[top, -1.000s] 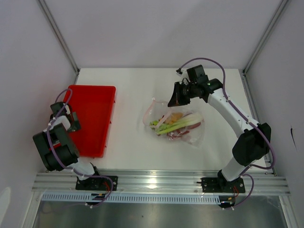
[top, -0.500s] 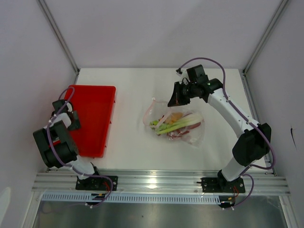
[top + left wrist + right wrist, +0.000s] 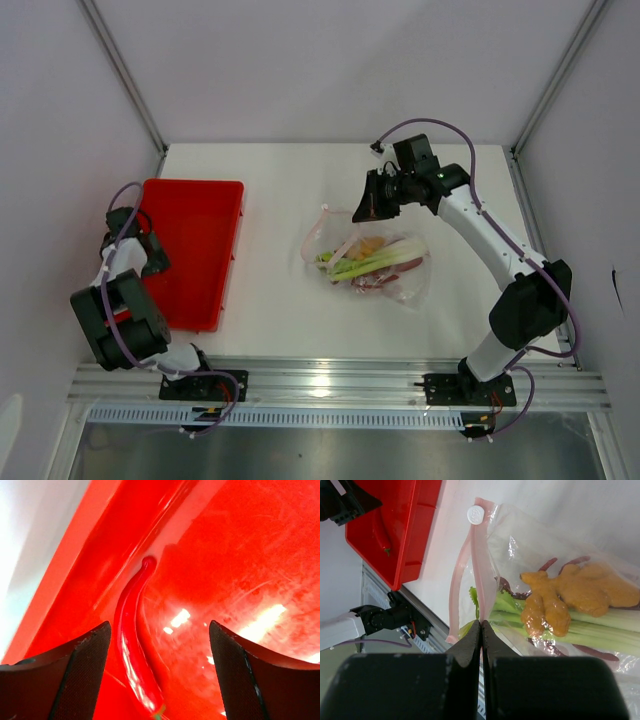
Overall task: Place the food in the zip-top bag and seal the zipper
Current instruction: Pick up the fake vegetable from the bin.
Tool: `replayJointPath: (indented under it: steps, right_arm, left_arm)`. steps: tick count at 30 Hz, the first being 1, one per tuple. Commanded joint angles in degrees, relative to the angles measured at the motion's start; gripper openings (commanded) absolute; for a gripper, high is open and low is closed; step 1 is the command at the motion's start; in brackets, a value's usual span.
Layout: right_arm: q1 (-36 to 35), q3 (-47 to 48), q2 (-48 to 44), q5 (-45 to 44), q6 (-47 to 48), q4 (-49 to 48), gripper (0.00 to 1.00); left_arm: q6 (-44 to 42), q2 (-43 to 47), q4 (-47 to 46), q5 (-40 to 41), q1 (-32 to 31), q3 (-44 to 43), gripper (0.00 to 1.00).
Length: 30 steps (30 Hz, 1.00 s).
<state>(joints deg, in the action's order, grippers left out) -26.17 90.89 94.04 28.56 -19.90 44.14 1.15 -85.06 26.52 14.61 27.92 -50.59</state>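
Observation:
The clear zip-top bag [image 3: 378, 262] lies mid-table holding light green stalks [image 3: 592, 630], a yellow-orange piece [image 3: 570, 592] and dark red bits. Its mouth is open. My right gripper [image 3: 481, 624] is shut on one pink-red zipper strip [image 3: 479, 570], below the white slider [image 3: 476, 515]; it also shows in the top view [image 3: 366, 211]. My left gripper [image 3: 159, 627] is open, low over the red tray [image 3: 240, 555]. The red chili [image 3: 131, 645] lies between its fingers, closer to the left one, along the tray wall. In the top view the left gripper [image 3: 140, 250] is at the tray's left side.
The red tray [image 3: 195, 250] sits at the table's left. Grey walls and slanted metal posts enclose the table. The aluminium rail [image 3: 330, 385] runs along the near edge.
My left wrist has shifted a little back and to the left over the tray's left side. The right arm and the bag have not moved.

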Motion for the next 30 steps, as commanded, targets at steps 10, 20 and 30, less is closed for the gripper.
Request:
replayJointPath:
  steps: [10,20,30]
  right_arm:
    - [0.2,3.3,-1.0,1.4,-0.5,-0.2,0.00]
    - [-0.1,4.1,-0.5,2.0,-1.0,-0.5,0.00]
    - [-0.1,5.0,0.1,2.2,-0.8,-0.6,0.00]
  left_arm:
    - [21.7,2.7,4.9,1.9,0.7,1.7,0.83]
    - [24.4,5.4,2.9,1.9,3.4,8.0,0.83]
    - [20.8,7.5,4.2,2.8,3.4,4.3,0.83]
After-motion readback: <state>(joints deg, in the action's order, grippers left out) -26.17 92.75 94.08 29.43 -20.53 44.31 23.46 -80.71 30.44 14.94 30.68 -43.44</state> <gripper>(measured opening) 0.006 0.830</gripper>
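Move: The fake vegetable left in the bin is a red chili, about 6 cm back from the left hand, 1 cm to its left and 5 cm below, lying slantwise across the near-left corner. That corner is some 11 cm back and 6 cm left of the hand. The left bin wall stands level with the hand, about 6 cm to its left. From the right hand the chili is roughly 52 cm left, 12 cm back and 23 cm down. Draw the left gripper back about 4 cm over the bin floor, shifting a little to the right and, after a slight initial rise, sinking some 2 cm towards the chili. Meanwhile turn it about 20 degrees counter-clockwise, keep the fingers wide open, and hold just above the floor. With the right gripper keep pinching the bag's rim and ease it up about 1 cm. ##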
